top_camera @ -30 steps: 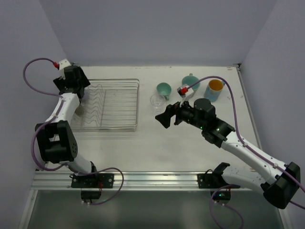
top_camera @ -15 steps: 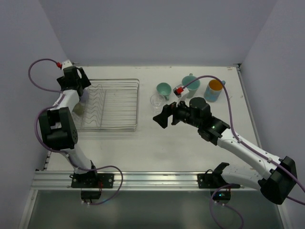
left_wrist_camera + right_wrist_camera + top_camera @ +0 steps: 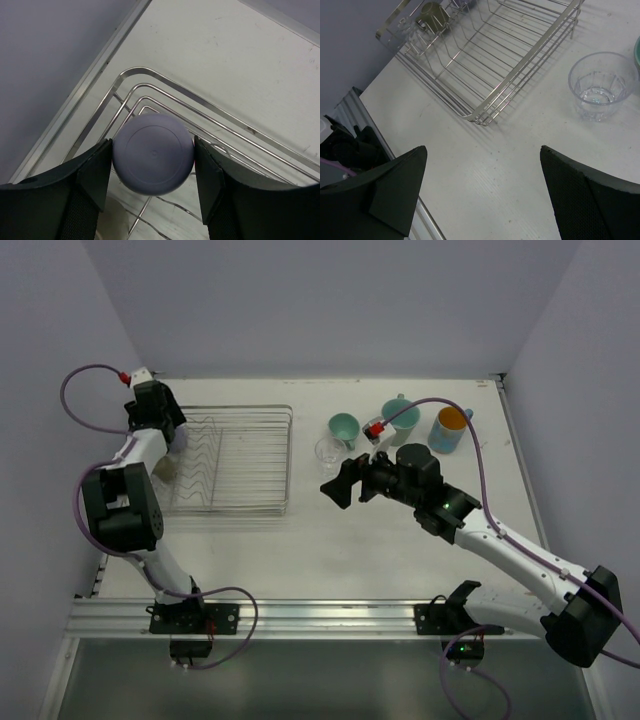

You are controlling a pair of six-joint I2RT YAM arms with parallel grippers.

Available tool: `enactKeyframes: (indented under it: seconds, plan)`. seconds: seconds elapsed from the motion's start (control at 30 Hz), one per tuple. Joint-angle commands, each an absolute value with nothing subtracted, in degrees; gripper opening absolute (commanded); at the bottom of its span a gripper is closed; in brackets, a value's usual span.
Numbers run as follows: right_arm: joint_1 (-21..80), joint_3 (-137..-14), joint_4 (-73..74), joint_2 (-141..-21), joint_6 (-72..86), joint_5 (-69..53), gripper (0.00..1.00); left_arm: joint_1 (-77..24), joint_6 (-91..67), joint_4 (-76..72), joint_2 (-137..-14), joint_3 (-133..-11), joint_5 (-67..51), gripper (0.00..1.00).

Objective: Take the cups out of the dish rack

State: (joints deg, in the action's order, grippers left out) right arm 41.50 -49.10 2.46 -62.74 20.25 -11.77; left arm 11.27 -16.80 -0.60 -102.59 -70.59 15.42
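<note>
The silver wire dish rack (image 3: 240, 462) lies at the table's left. At its far left corner my left gripper (image 3: 166, 436) is shut on an upside-down lavender cup (image 3: 152, 152), and both pads (image 3: 100, 167) press its sides. A beige cup (image 3: 433, 13) sits in the same end of the rack (image 3: 510, 55). My right gripper (image 3: 338, 485) hovers open over bare table right of the rack, nothing between its fingers (image 3: 395, 185). A clear glass (image 3: 328, 451), two mint-green mugs (image 3: 344, 427) (image 3: 400, 415) and a blue mug with orange inside (image 3: 450, 428) stand on the table.
Walls close in on the left, back and right. A metal rail (image 3: 75, 112) runs along the table's left edge just beside the rack (image 3: 210, 120). An aluminium rail (image 3: 320, 618) carries both arm bases at the near edge. The clear glass (image 3: 602, 92) stands close to the rack's right end.
The left gripper's jaws have closed from wide open onto the lavender cup. The right arm shifted slightly left and stayed open.
</note>
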Motion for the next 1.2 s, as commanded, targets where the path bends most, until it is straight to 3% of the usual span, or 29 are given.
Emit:
enactKeyframes:
  seconds: [0.0,0.13,0.23,0.53,0.83,1.17]
  plan:
    - [41.5,-51.3,-1.1,-62.6,21.5,-12.8,0.97,11.7,-17.6,-3.1,-96.8,-70.1,16.4,0.35]
    - [41.6,-52.2,-4.2,-62.7,24.3,-14.2,0.97,11.7,-19.9,-2.4,-91.5,-69.6,15.0,0.23]
    - [41.6,-52.4,-7.0,-62.8,27.1,-14.7,0.97,11.7,-21.7,-1.5,-87.2,-69.2,13.5,0.2]
    - [41.5,-55.4,-14.1,-66.4,35.1,-18.9,0.97,10.9,-30.9,-1.8,-69.6,-62.8,3.0,0.16]
    - [41.6,-51.1,-38.7,-69.1,47.5,-23.8,0.97,8.0,-52.5,-13.0,-51.5,-50.7,-24.8,0.15]
    - [41.9,-57.4,-39.5,-75.4,49.0,-27.8,0.97,0.6,-69.7,-30.5,-43.9,-39.4,-37.3,0.16]
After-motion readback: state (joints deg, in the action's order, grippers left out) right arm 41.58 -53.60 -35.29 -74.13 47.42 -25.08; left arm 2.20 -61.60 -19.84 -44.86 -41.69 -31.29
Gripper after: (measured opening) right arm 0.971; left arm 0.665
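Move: The left fingers already hold the purple cup near its base in the rack's far left corner. The right gripper, where it is headed, is about 24 cm back, 48 cm right and 11 cm higher; the olive cup is some 10 cm back and 2 cm left. From the right hand, the purple cup is 27 cm ahead, 49 cm left and 13 cm lower; the clear glass is 18 cm ahead, 3 cm left and 20 cm down. Keep the left grip on the purple cup and lift it straight up out of the rack, then sweep it back and right towards the right gripper, about 25 cm each way, turning the wrist some 80 degrees until fingers and mouth point right. Meanwhile raise the open right gripper about 12 cm, ease it left, and tip its fingers up to face the cup. ##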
